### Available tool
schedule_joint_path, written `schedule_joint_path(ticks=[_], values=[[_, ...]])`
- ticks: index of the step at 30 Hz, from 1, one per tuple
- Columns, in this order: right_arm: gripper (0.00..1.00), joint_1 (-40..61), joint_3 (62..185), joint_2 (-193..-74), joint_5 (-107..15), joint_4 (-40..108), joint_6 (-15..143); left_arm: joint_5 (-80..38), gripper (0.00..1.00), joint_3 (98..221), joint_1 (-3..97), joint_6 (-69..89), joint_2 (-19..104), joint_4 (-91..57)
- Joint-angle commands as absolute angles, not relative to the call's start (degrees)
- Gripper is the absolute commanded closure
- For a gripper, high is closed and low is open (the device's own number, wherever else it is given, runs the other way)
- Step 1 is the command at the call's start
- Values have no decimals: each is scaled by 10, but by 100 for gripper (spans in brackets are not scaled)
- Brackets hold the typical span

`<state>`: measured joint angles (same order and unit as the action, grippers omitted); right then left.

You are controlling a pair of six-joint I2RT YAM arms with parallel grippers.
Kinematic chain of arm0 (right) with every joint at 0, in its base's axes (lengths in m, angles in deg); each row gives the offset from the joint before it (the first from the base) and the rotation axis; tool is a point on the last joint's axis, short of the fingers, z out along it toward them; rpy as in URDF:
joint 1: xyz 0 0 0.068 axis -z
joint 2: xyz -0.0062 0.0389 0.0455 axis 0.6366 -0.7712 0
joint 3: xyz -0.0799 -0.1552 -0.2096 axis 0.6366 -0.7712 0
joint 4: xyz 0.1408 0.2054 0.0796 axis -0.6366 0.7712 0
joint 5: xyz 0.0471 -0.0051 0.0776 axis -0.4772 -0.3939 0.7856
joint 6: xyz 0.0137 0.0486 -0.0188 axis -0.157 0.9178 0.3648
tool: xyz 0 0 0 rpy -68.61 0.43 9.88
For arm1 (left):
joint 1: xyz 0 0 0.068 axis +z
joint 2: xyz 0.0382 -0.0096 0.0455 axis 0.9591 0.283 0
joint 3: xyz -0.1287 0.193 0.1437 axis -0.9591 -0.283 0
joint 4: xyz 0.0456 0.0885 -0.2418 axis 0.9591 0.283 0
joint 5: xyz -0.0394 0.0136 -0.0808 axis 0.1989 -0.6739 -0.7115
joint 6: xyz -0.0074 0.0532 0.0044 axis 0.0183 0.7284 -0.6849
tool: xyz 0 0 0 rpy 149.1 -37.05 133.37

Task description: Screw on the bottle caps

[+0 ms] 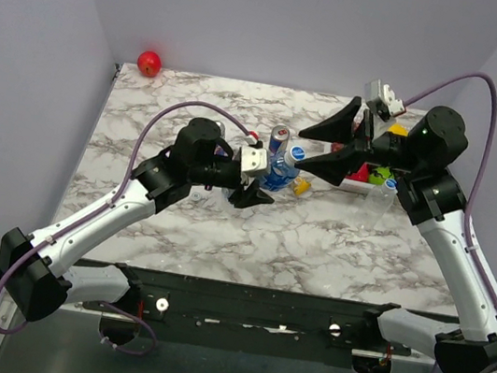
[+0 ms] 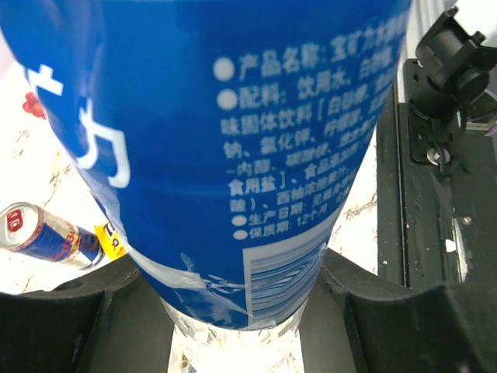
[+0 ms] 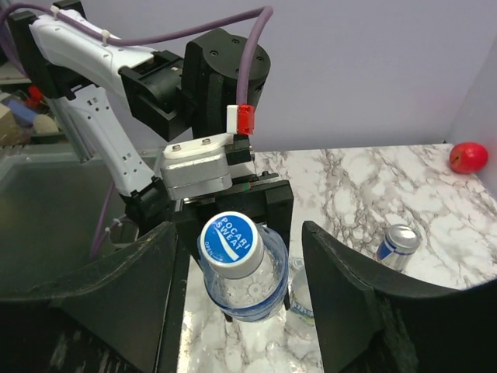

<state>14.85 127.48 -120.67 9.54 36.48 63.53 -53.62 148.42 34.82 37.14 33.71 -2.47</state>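
Observation:
A clear bottle (image 1: 279, 171) with a blue label is held tilted above the table's middle, and my left gripper (image 1: 263, 186) is shut on its body. The label fills the left wrist view (image 2: 233, 140), with my left gripper (image 2: 242, 311) clamped around it. A blue cap (image 3: 231, 243) printed "Pocari Sweat" sits on the bottle's neck. My right gripper (image 3: 239, 233) is open, its fingers on either side of the cap without touching it; the top view shows the right gripper (image 1: 302, 152) there too. A second bottle (image 3: 301, 299) lies on the table underneath.
A blue-and-silver can (image 1: 279, 139) stands just behind the held bottle. It also shows in the right wrist view (image 3: 398, 245). A tray (image 1: 359, 187) of coloured things and a clear bottle (image 1: 378, 205) sit on the right. A red ball (image 1: 149, 63) lies at the far left corner.

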Motion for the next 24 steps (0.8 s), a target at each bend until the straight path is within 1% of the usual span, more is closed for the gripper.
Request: schedule_joint_path(ticks=[1, 6, 7, 10, 16, 20, 24], values=[[29, 146, 1275, -1210, 141, 341, 653, -563, 100, 1492, 340, 380, 334, -29], [36, 144, 1269, -1212, 134, 316, 665, -561, 100, 1496, 335, 385, 337, -29], [40, 143, 1269, -1213, 133, 316, 667, -560, 100, 1496, 334, 384, 338, -31], [46, 143, 1268, -1217, 135, 315, 670, -558, 100, 1498, 333, 382, 340, -34], [49, 142, 1264, -1218, 150, 315, 681, -548, 100, 1498, 333, 371, 344, -49], [44, 142, 1259, -1217, 162, 313, 687, -541, 100, 1495, 333, 349, 345, -61], [48, 142, 1254, -1213, 153, 313, 684, -541, 100, 1494, 333, 347, 347, -67]])
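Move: The bottle's white-and-blue cap sits at the open mouth of the right gripper, about 1 cm farther left, 1 cm back and 1 cm below its hand point. Ahead of that gripper and far below, the soda can stands some 16 cm forward and 6 cm left, the yellow wrapper roughly 11 cm forward and 1 cm right. From the left gripper, which holds the bottle, the cap is about 13 cm up, 5 cm right and 2 cm forward. Bring the right gripper's fingers in around the cap, narrowing them from about three-quarters to roughly half open without squeezing down, while easing that hand back about 1 cm and turning it some 5 degrees counter-clockwise. Keep the left gripper's hold on the tilted bottle and let it drift barely 1 cm right, carrying the cap farther between the fingers. ##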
